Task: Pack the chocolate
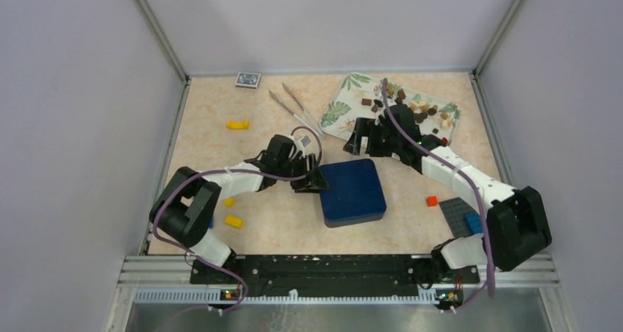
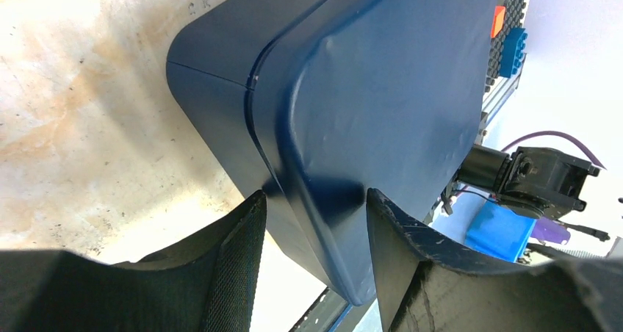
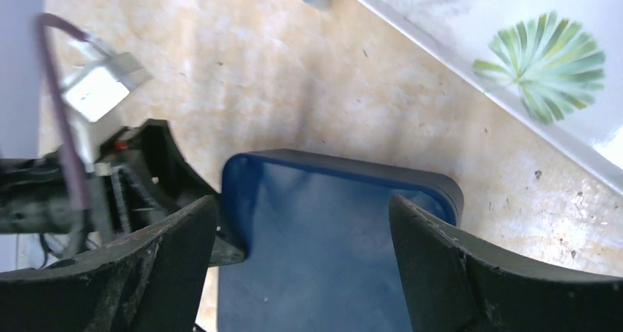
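Observation:
Several pieces of chocolate [image 1: 420, 112], dark brown, light brown and cream, lie on the right part of a white leaf-print tray [image 1: 345, 100] at the back right. A dark blue lidded box [image 1: 353, 192] sits mid-table. My left gripper [image 1: 311, 179] is partly open on the box's left edge. In the left wrist view the left gripper [image 2: 312, 200] has one finger on the box [image 2: 367, 82] side wall and the other on its lid. My right gripper [image 1: 367, 145] hovers open over the box's far edge. In the right wrist view the right gripper [image 3: 301, 214] holds nothing above the box [image 3: 323, 258].
Metal tongs [image 1: 294, 104] lie left of the tray. Yellow bricks [image 1: 236, 124] [image 1: 233, 220], a red brick [image 1: 431, 200], a grey baseplate [image 1: 455, 213] with a blue brick [image 1: 474, 222], and a small card box [image 1: 247, 79] are scattered about. Walls close three sides.

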Robot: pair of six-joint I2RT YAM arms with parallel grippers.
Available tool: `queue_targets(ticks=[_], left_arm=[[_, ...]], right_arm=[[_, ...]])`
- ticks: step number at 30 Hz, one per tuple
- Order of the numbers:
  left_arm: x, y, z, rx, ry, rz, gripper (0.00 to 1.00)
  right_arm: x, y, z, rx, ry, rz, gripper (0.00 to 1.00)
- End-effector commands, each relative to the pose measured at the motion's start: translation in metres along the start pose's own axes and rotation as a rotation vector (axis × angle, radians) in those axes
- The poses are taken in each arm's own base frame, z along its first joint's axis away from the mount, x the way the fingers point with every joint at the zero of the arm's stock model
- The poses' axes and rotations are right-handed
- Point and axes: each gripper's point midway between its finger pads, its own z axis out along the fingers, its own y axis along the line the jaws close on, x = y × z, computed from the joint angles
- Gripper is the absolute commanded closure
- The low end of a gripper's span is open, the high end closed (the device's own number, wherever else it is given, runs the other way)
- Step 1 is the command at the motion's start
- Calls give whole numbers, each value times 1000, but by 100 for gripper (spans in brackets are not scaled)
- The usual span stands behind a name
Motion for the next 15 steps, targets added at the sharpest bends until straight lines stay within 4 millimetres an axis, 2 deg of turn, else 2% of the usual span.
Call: queue_targets(ticks=[1,4,8,10,12,15], left_arm=[[-19,-18,-7,18,-55,66,42],[-26,-27,-14,23,-79,84,41],[-33,-38,-25,16,-104,106,40],[-39,-41,-29,5,-128,121,40],[-46,-42,-30,-18,-142,133,40],[-56,-49,-34,-38,-154,148,41]], right_arm=[[-30,26,-33,-67,-103,-23,16],[0,13,-32,-41,-38,12,16],[53,-8,-18,-15,68,58,16],[64,-17,-16,31,113,68,17],[49,-14,-26,54,83,51,18],[14,6,-57,18,-27,3,17]])
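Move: The lidded chocolate box has its middle about 11 cm back towards the base from the right hand, level with it sideways and some 10 cm below. From that hand, the patterned tray's middle lies about 13 cm ahead and 13 cm right, the tongs 16 cm ahead and 16 cm left, the red block 11 cm back and 24 cm right. From the left hand, at the box's left edge, the box's middle is about 9 cm right, 1 cm back and 3 cm down. Towards the blue lid of the box comes the open right hand: it first lifts about 4 cm, then swings back and down over the far part of the lid, ending some 5 cm nearer the base and 3 cm lower, with a slight tip downward. Meanwhile the left hand, fingers half open, leaves the lid's left edge, rising about 4 cm and drifting 2 cm forward. ##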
